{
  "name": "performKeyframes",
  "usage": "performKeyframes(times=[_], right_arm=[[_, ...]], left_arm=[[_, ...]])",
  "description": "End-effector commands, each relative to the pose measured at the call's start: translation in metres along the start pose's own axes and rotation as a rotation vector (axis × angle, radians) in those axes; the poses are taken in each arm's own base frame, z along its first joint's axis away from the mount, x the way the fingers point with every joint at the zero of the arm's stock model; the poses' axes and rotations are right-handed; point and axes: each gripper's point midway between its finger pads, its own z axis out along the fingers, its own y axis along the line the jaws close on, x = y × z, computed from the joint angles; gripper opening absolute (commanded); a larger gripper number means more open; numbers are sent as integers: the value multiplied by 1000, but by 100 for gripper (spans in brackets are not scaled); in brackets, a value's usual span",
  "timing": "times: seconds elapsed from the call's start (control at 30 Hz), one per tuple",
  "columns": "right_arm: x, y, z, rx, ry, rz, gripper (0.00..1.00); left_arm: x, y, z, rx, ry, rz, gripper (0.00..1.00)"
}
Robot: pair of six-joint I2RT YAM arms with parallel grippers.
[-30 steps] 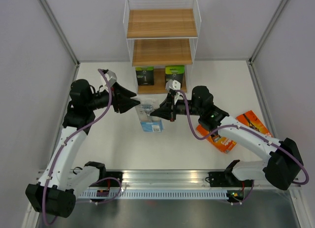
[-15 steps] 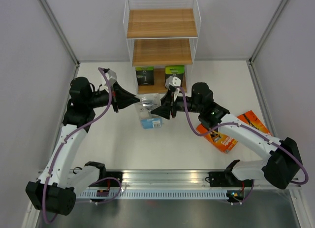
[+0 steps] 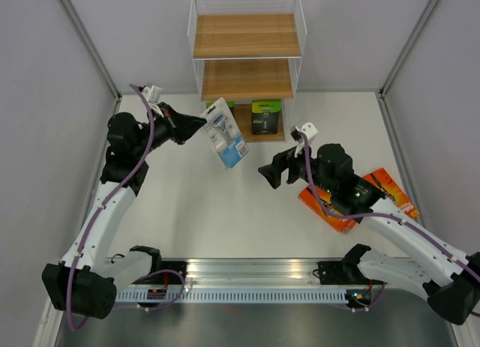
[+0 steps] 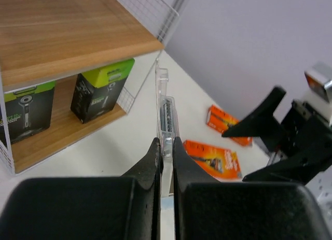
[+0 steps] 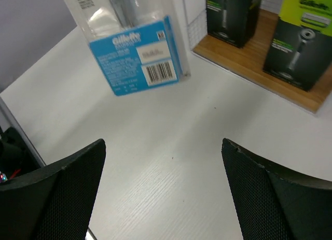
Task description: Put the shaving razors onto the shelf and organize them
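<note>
My left gripper [image 3: 198, 125] is shut on the clear-and-light-blue blister pack [image 3: 226, 134] and holds it in the air in front of the shelf [image 3: 247, 36]. In the left wrist view the pack [image 4: 167, 108] stands edge-on between my fingers [image 4: 166, 142]. My right gripper [image 3: 273, 172] is open and empty over the table, to the right of the pack [image 5: 137, 48]. Two black packs with lime-green ends [image 3: 265, 116] [image 3: 223, 104] stand on the shelf's bottom board [image 5: 244, 64]; the left one is partly hidden behind the held pack. Two orange packs [image 3: 391, 188] [image 3: 331, 211] lie on the table at the right.
The shelf's upper two boards [image 4: 62, 32] are bare. The right arm's forearm lies partly over the nearer orange pack. Grey walls enclose the white table [image 3: 195, 204] on three sides.
The blister pack has come up off the table in my left gripper and moved up and left toward the shelf. My right gripper has pulled back to the right, open.
</note>
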Motion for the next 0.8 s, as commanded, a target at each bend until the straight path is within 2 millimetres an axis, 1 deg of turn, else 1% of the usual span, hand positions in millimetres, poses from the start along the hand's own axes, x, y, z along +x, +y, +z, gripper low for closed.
performKeyframes(times=[0.0, 0.03, 0.07, 0.1, 0.13, 0.17, 0.2, 0.23, 0.27, 0.3, 0.33, 0.37, 0.4, 0.43, 0.47, 0.5, 0.53, 0.57, 0.6, 0.63, 0.67, 0.7, 0.73, 0.77], right_arm=[[29, -36, -18, 237, 36, 160, 98], [35, -39, -20, 259, 47, 177, 98], [39, -40, -22, 268, 54, 189, 98], [49, -42, -23, 280, 76, 215, 98], [53, -46, -25, 306, 77, 226, 98], [56, -48, -26, 324, 76, 243, 98], [58, -49, -28, 331, 69, 259, 98], [58, -50, -29, 337, 60, 261, 98], [59, -51, -30, 335, 55, 262, 98], [57, -50, -30, 334, 46, 263, 98], [58, -51, -30, 337, 47, 262, 98], [59, -51, -30, 337, 51, 257, 98], [58, -51, -31, 338, 56, 252, 98], [59, -52, -31, 344, 61, 247, 98], [58, -52, -32, 346, 61, 247, 98], [59, -54, -34, 357, 61, 244, 98], [60, -54, -35, 356, 62, 246, 98], [63, -53, -36, 348, 70, 245, 98], [67, -52, -37, 342, 80, 246, 98], [68, -51, -39, 341, 78, 247, 98], [71, -52, -40, 342, 84, 251, 98], [77, -53, -43, 347, 95, 251, 98], [77, -52, -45, 343, 92, 251, 98], [79, -52, -48, 345, 97, 246, 98]], left_arm=[[-50, 8, 1, -105, -239, -181, 2], [-60, 8, 2, -103, -288, -224, 2], [-63, 12, 4, -119, -309, -260, 2], [-70, 18, 5, -146, -354, -285, 2], [-74, 19, 5, -155, -387, -339, 2], [-79, 21, 5, -158, -428, -356, 2], [-79, 20, 8, -156, -448, -376, 2], [-79, 30, 9, -192, -493, -426, 2], [-84, 29, 11, -182, -530, -435, 2], [-76, 26, 21, -182, -523, -460, 2], [-79, 32, 24, -220, -564, -482, 2], [-74, 20, 35, -195, -554, -492, 2], [-77, 26, 37, -239, -597, -507, 2], [-71, 29, 47, -258, -598, -524, 2], [-73, 19, 53, -231, -621, -535, 2], [-76, 23, 54, -248, -667, -561, 2], [-68, 28, 61, -253, -672, -576, 2], [-77, 22, 63, -204, -716, -581, 2], [-78, 25, 66, -205, -730, -597, 2], [-78, 28, 73, -210, -731, -601, 2], [-80, 28, 76, -214, -738, -604, 2], [-83, 32, 77, -233, -758, -600, 2], [-90, 31, 80, -224, -775, -594, 2], [-88, 35, 85, -231, -777, -592, 2]])
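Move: Ahead of the left hand, which already grips the clear-and-blue razor pack, the middle shelf board's centre lies about 22 cm forward, 13 cm to its right and some 13 cm lower. On the bottom shelf, roughly 25 cm below and 19 cm ahead of that hand, stand the left black-green box, 4 cm right, and the right black-green box, 19 cm right. From the empty right hand, the middle shelf is about 28 cm ahead, 10 cm left and slightly lower; the near orange box is 16 cm right, 3 cm back and 25 cm below. Carrying the razor pack still pinched at its edge, the left hand goes forward about 10 cm towards the middle shelf, lifting slightly then sinking back, and swerving to its right midway. Its wrist rolls left side down and swings counter-clockwise, some 30 degrees each. The right hand, fingers still open, withdraws right and down about 7 cm each, turning clockwise. ##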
